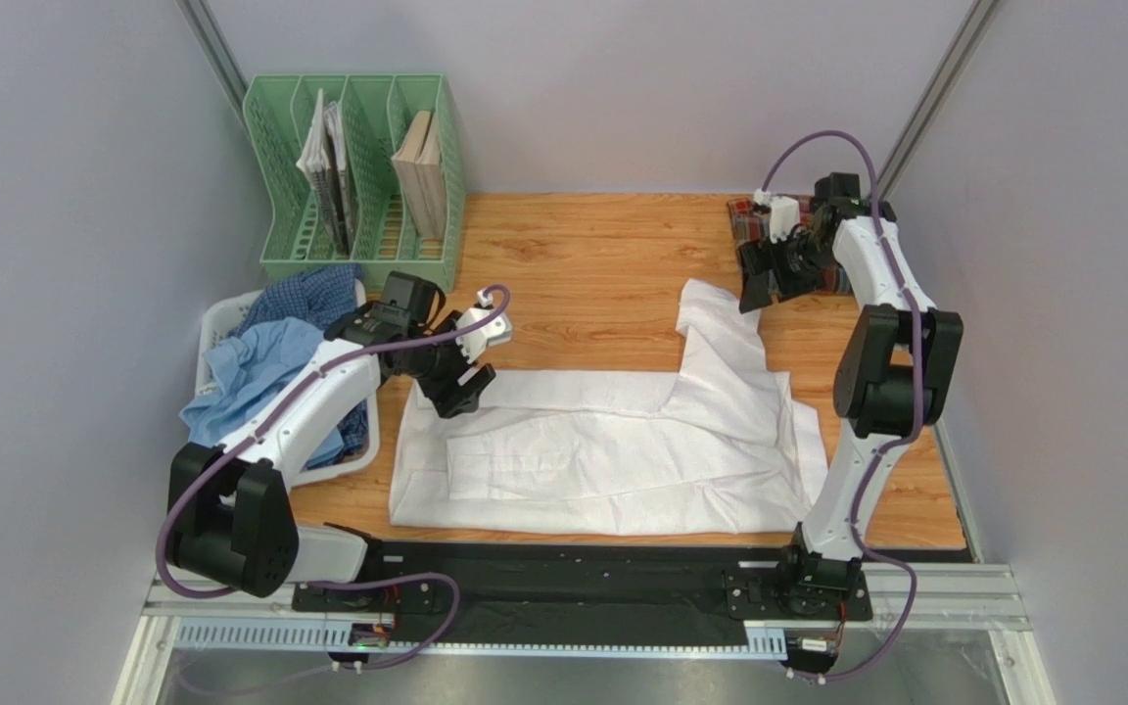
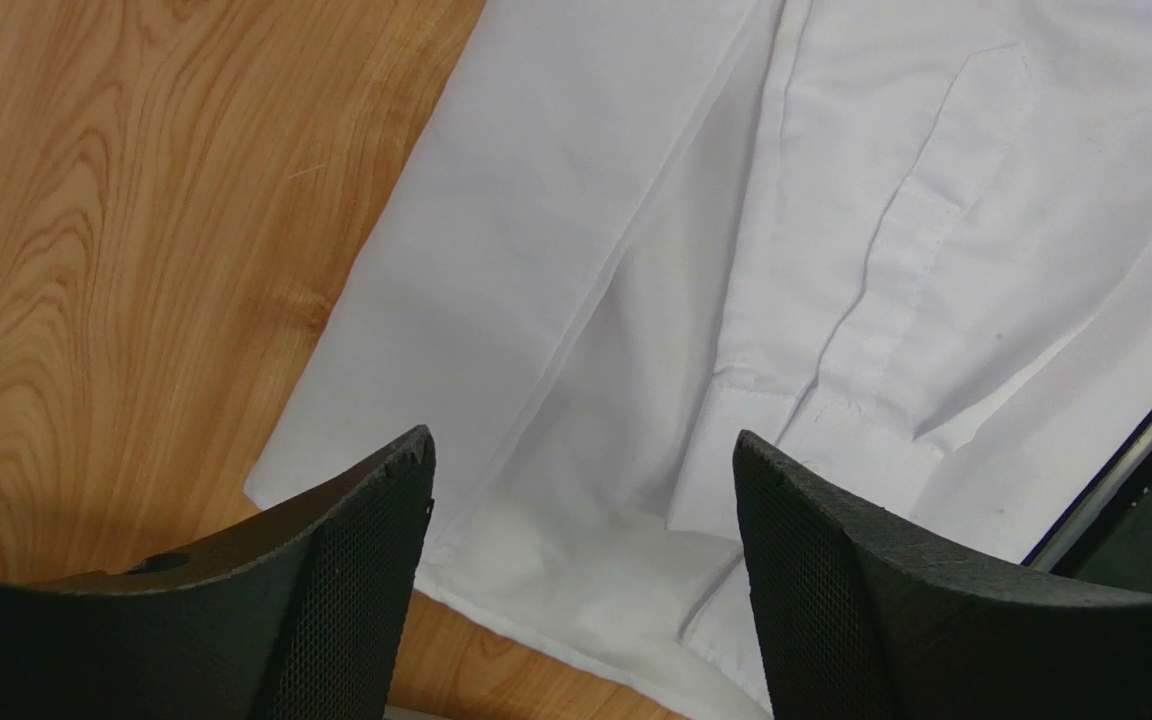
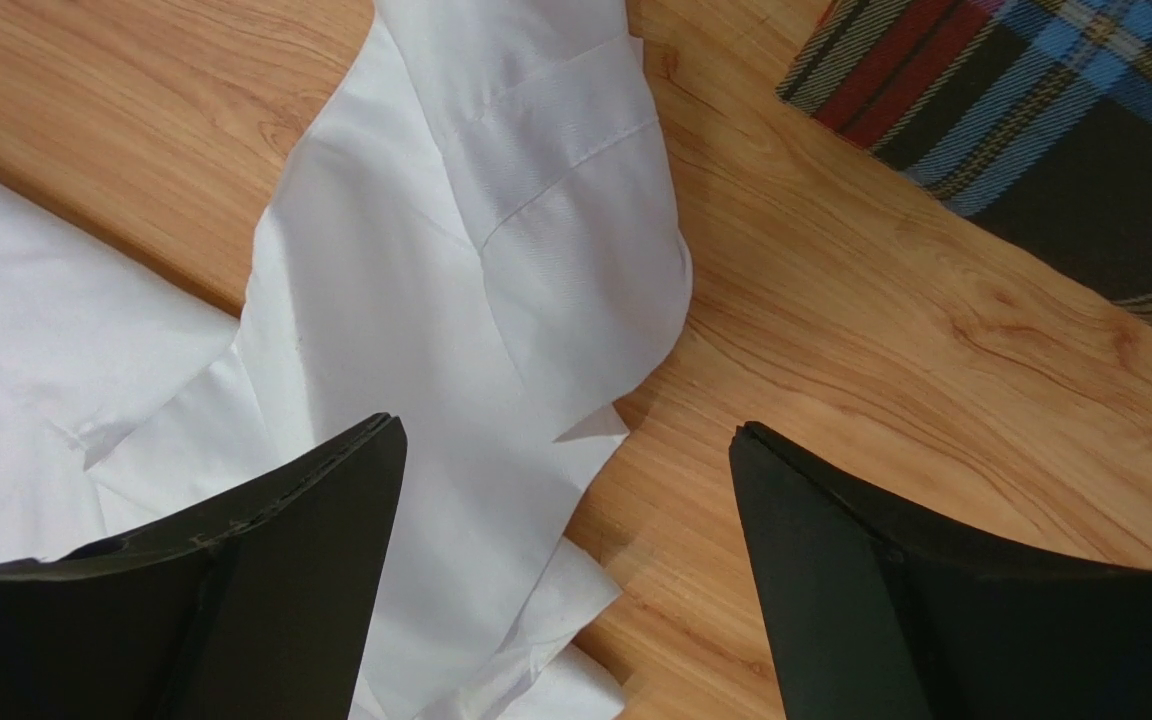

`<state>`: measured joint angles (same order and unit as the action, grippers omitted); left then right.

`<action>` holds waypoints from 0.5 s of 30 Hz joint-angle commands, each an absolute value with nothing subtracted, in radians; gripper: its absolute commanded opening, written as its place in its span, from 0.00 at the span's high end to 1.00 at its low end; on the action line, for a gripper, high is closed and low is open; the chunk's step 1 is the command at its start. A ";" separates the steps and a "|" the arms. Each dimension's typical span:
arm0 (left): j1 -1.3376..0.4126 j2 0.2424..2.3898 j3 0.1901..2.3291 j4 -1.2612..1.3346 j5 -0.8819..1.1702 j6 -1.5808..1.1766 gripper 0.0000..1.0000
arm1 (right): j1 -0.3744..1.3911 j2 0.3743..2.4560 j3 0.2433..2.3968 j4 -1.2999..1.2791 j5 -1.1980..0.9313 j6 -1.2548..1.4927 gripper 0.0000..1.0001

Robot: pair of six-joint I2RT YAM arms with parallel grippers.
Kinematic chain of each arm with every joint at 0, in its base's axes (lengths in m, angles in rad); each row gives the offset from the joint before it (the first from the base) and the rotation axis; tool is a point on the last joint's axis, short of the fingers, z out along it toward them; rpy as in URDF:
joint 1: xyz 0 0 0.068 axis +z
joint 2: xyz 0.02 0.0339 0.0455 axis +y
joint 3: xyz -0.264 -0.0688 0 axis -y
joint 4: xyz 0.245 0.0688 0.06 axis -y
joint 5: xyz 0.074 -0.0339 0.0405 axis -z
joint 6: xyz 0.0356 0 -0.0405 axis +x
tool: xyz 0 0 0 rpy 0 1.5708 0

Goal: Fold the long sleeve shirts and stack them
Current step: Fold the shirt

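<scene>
A plain white long sleeve shirt [image 1: 600, 456] lies partly folded on the wooden table, with one sleeve [image 1: 714, 331] running toward the back. My left gripper [image 1: 461, 391] hovers open over the shirt's left edge; in the left wrist view its jaws [image 2: 582, 465] stand wide above a folded cuff [image 2: 778, 450], gripping nothing. My right gripper [image 1: 758, 282] hangs open above the sleeve's far end, and the cuff [image 3: 537, 255] lies loose below it [image 3: 567, 450]. A folded plaid shirt [image 1: 748, 221] [image 3: 1033, 105] rests at the back right. Blue shirts [image 1: 269, 367] are heaped in the basket.
A white plastic basket [image 1: 220, 320] stands at the left table edge. Behind it is a green file rack [image 1: 357, 162] holding books. A black strip [image 1: 555, 566] runs along the near edge by the arm bases. Grey walls close in both sides.
</scene>
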<state>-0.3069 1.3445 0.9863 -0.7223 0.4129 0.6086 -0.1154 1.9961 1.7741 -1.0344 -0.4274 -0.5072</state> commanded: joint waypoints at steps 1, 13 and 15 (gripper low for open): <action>-0.305 1.313 1.014 -0.729 0.442 0.589 0.20 | -0.085 2.052 1.836 -1.025 -0.437 -0.457 0.15; -0.305 1.229 1.104 -0.764 0.489 0.543 0.21 | -0.060 1.903 1.824 -1.080 -0.547 -0.472 1.00; -0.304 1.192 1.120 -0.765 0.520 0.529 0.21 | -0.058 1.812 1.790 -1.119 -0.590 -0.492 1.00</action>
<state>-0.3065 1.2732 1.0492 -0.7547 0.4343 0.5705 -0.0555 2.0579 1.7901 -1.0645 -0.4770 -0.4641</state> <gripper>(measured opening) 0.792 0.006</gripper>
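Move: Just left of the right hand, roughly 3 cm over and 6 cm below it, lies the loose edge of the white shirt's sleeve end, level with it fore and aft. The folded plaid shirt sits about 11 cm ahead and 11 cm to the right of this hand; the white shirt's body is centred some 25 cm back and 24 cm to the left. From the left hand, the sleeve edge is about 16 cm ahead and 49 cm to the right. Dipping about 4 cm while drifting some 3 cm left onto the sleeve end, the right hand shuts its wide-open fingers and pinches the loose edge, then turns upward and rises roughly 2 cm with them closed. The left hand, empty and open above the shirt's other end, lifts about 4 cm. ##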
